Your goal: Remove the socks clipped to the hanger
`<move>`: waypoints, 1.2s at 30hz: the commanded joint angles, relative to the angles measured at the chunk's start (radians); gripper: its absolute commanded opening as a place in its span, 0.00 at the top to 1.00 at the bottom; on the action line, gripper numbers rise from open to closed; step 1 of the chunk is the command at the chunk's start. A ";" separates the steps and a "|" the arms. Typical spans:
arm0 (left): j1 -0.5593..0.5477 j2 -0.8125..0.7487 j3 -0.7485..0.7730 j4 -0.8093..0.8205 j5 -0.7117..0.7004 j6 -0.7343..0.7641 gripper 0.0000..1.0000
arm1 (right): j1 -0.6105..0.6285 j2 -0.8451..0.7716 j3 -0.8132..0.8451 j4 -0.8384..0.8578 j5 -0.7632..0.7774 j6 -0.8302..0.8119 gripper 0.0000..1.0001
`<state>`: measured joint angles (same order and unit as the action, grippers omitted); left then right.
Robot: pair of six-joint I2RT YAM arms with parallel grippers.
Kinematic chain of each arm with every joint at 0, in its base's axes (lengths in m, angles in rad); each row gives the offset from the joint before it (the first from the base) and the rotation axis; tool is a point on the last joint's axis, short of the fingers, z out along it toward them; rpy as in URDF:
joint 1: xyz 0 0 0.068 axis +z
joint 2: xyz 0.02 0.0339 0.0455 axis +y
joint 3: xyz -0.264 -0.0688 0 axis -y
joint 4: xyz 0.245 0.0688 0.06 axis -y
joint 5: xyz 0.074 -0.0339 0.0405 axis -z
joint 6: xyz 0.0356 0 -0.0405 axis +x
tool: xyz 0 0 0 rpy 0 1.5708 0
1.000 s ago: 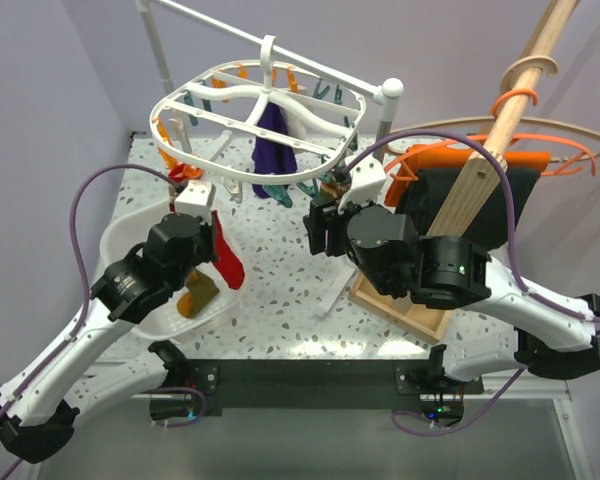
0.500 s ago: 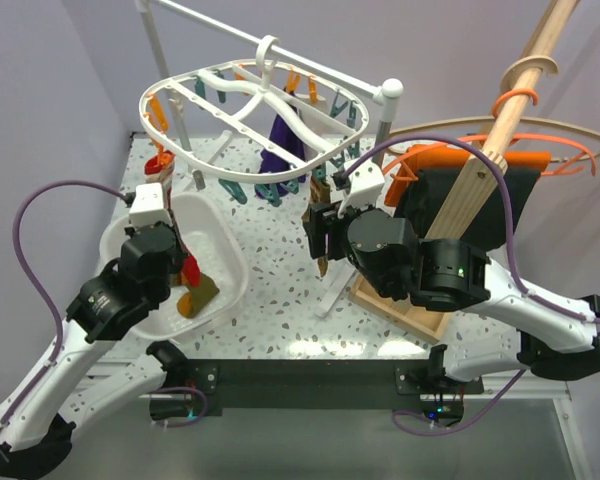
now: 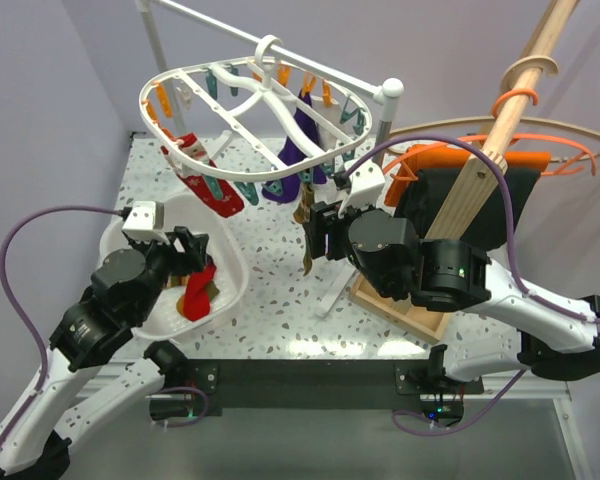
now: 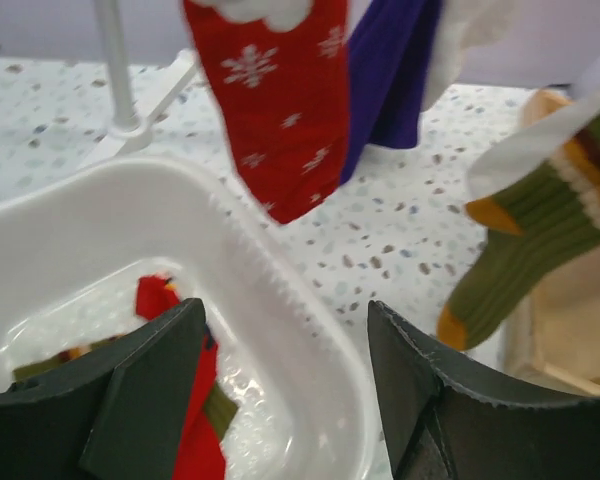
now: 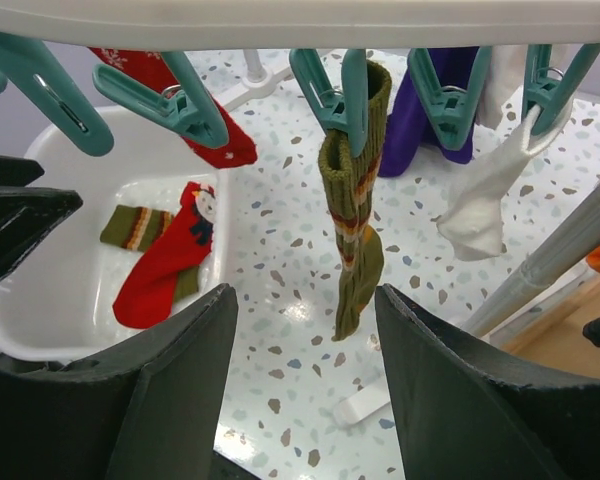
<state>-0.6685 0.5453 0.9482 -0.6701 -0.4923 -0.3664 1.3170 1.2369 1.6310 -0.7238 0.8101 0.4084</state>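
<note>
The white oval hanger (image 3: 248, 112) hangs from a rail at the back. A red snowflake sock (image 3: 208, 188), a purple sock (image 3: 292, 150), an olive striped sock (image 5: 350, 215) and a white sock (image 5: 483, 200) hang from its teal and orange clips (image 5: 338, 92). My left gripper (image 4: 285, 312) is open over the white tub (image 3: 235, 268), nothing between its fingers. A red sock (image 5: 170, 265) and a striped sock (image 5: 132, 228) lie in the tub. My right gripper (image 5: 305, 300) is open, just short of the hanging olive sock and level with its lower part.
A wooden stand (image 3: 480, 170) with black and orange cloths (image 3: 450, 185) rises at the right on a wooden box (image 3: 400, 305). Thin orange and wooden hangers (image 3: 550, 140) hang on it. A white rail post (image 3: 385, 115) stands behind the hanger.
My left gripper opened and let the red sock fall into the tub, while the arm drew back toward the near left. The hanger swung round, bringing another red sock forward. The right arm stayed put.
</note>
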 commanded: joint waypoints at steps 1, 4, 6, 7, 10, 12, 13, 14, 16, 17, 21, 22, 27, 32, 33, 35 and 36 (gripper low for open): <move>0.004 -0.067 -0.075 0.202 0.254 0.061 0.30 | 0.004 -0.008 0.009 0.032 -0.002 0.015 0.38; 0.004 -0.102 -0.115 0.263 0.333 0.049 0.29 | 0.004 -0.011 0.009 0.030 -0.006 0.018 0.38; 0.004 -0.114 -0.137 0.294 0.382 0.049 0.25 | 0.004 -0.014 0.006 0.027 -0.005 0.020 0.38; 0.004 -0.113 -0.146 0.340 0.452 0.050 0.23 | 0.002 -0.016 0.003 0.029 -0.005 0.018 0.38; 0.004 -0.094 -0.196 0.456 0.619 0.021 0.13 | 0.002 -0.016 0.004 0.026 -0.005 0.018 0.38; 0.003 -0.073 -0.250 0.533 0.685 -0.002 0.06 | 0.002 -0.016 0.007 0.024 -0.006 0.018 0.37; 0.004 -0.067 -0.268 0.611 0.730 -0.028 0.05 | 0.002 -0.016 0.009 0.018 -0.006 0.017 0.37; 0.004 -0.058 -0.288 0.650 0.742 -0.040 0.03 | 0.002 -0.014 0.013 0.015 -0.003 0.017 0.37; 0.004 -0.027 -0.342 0.772 0.745 -0.075 0.03 | 0.004 -0.013 0.024 0.003 -0.002 0.017 0.37; 0.001 -0.012 -0.359 0.811 0.751 -0.086 0.03 | 0.002 -0.010 0.030 -0.003 -0.002 0.018 0.37; -0.022 0.086 -0.454 0.998 0.733 -0.154 0.06 | 0.002 0.002 0.062 -0.017 -0.009 0.020 0.37; -0.040 0.100 -0.463 1.041 0.666 -0.140 0.06 | 0.004 0.004 0.064 -0.020 -0.011 0.021 0.37; -0.230 0.235 -0.477 1.124 0.356 -0.078 0.02 | 0.004 0.009 0.064 -0.019 -0.019 0.027 0.37; -0.261 0.405 -0.490 1.234 0.295 -0.101 0.00 | 0.004 0.009 0.072 -0.028 -0.028 0.035 0.37; -0.266 0.429 -0.483 1.259 0.279 -0.086 0.01 | 0.004 0.007 0.073 -0.028 -0.032 0.038 0.37; -0.272 0.499 -0.480 1.270 0.200 -0.074 0.05 | 0.004 0.001 0.070 -0.028 -0.038 0.043 0.37; -0.272 0.522 -0.476 1.296 0.181 -0.053 0.06 | 0.004 -0.001 0.069 -0.029 -0.038 0.043 0.37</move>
<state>-0.9295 0.9833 0.4652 0.4732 -0.1570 -0.4667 1.3170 1.2465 1.6623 -0.7532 0.7818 0.4263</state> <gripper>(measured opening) 0.966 0.626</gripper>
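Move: My left hand goes for the olive striped sock hanging some 25 cm to its right, about 5 cm ahead and slightly lower. The red snowflake sock hangs about 12 cm ahead, 2 cm right and a little higher; the purple sock about 18 cm ahead and 18 cm right, near hand height. The white bin lies roughly 22 cm below, 5 cm ahead and 6 cm left. From my right hand the olive sock hangs about 5 cm ahead, 3 cm left and 6 cm below. I sweep my empty left hand about 20 cm to the right, away from above the bin and towards the olive sock, level at first and then sinking about 9 cm to its toe end. On the way I swing the fingers some 35 degrees clockwise to face the sock and spread them from partly to fully open. My fingertips come close beside the toe without taking hold. ##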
